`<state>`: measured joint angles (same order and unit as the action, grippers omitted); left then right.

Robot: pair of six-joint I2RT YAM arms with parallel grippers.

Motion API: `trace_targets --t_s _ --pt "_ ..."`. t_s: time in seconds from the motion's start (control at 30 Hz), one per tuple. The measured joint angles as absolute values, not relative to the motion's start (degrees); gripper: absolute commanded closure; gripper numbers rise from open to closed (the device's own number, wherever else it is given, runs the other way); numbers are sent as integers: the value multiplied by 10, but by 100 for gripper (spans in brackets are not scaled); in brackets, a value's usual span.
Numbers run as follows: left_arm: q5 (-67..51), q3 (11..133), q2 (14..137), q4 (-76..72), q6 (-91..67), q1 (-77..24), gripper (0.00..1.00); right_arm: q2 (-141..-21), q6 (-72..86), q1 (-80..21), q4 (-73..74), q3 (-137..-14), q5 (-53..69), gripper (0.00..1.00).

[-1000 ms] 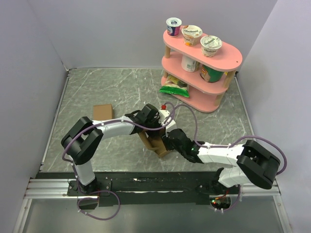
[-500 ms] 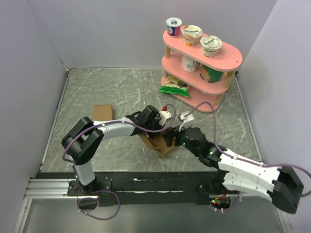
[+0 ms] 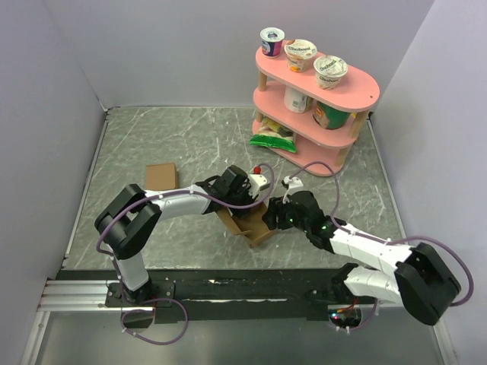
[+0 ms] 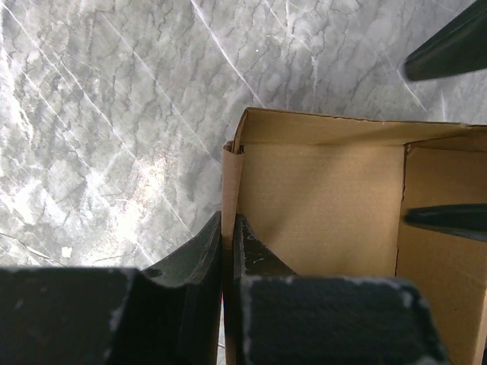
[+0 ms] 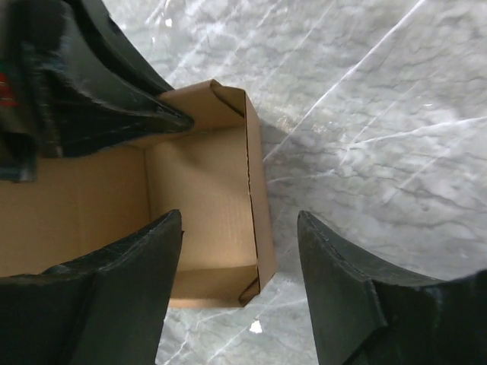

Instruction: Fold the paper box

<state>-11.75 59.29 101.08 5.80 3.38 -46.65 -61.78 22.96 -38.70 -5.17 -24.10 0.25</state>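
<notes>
The paper box (image 3: 248, 223) is an open-topped brown carton standing on the marbled table between my two arms. My left gripper (image 3: 246, 201) is shut on its wall; in the left wrist view the thin cardboard edge (image 4: 228, 182) sits pinched between the two black fingers (image 4: 196, 251). My right gripper (image 3: 269, 218) is open at the opposite side. In the right wrist view its left finger (image 5: 133, 262) hangs over the box's inside (image 5: 202, 198) and its right finger (image 5: 338, 277) over the table, straddling the wall without touching it.
A smaller neat brown cardboard cube (image 3: 160, 175) lies to the left. A pink three-tier shelf (image 3: 358, 95) at the back right carries yogurt cups (image 3: 301, 54) and jars, with a green snack bag (image 3: 273, 139) at its foot. Grey walls enclose the table.
My right arm swung out to the right and came back, and its jaws opened wider and now straddle the box's right wall. My left gripper kept its hold and stayed put.
</notes>
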Motion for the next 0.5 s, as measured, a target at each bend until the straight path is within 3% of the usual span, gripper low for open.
trace_targets --t_s 0.17,0.5 --pt "-118 592 1011 57 34 -467 87 -670 228 -387 -102 -241 8 49" --pt "-120 593 1011 57 34 -467 87 -735 198 -396 -213 -229 -3 67"
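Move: The right hand aims for the top edge of the box's right wall, about 3 cm ahead, 2 cm to its left and 3 cm below. The wall's far corner is roughly 5 cm ahead and 3 cm left, its near corner some 2 cm back and 1 cm right, both about 3 cm lower. For the left hand, pinching the far wall, that aimed-at spot lies about 1 cm back and 4 cm right, at its own height. The right hand reaches forward and left, sinking with it, about 3.5 cm in all, along the box's right wall towards the far corner, while its fingers narrow from well open to a bit over a third, one on the inner side of the wall and one on the outer, its pointing tipping up only some 5 degrees. The left hand stays in place and keeps its pinch on the far wall, steadying the box beside that corner. ##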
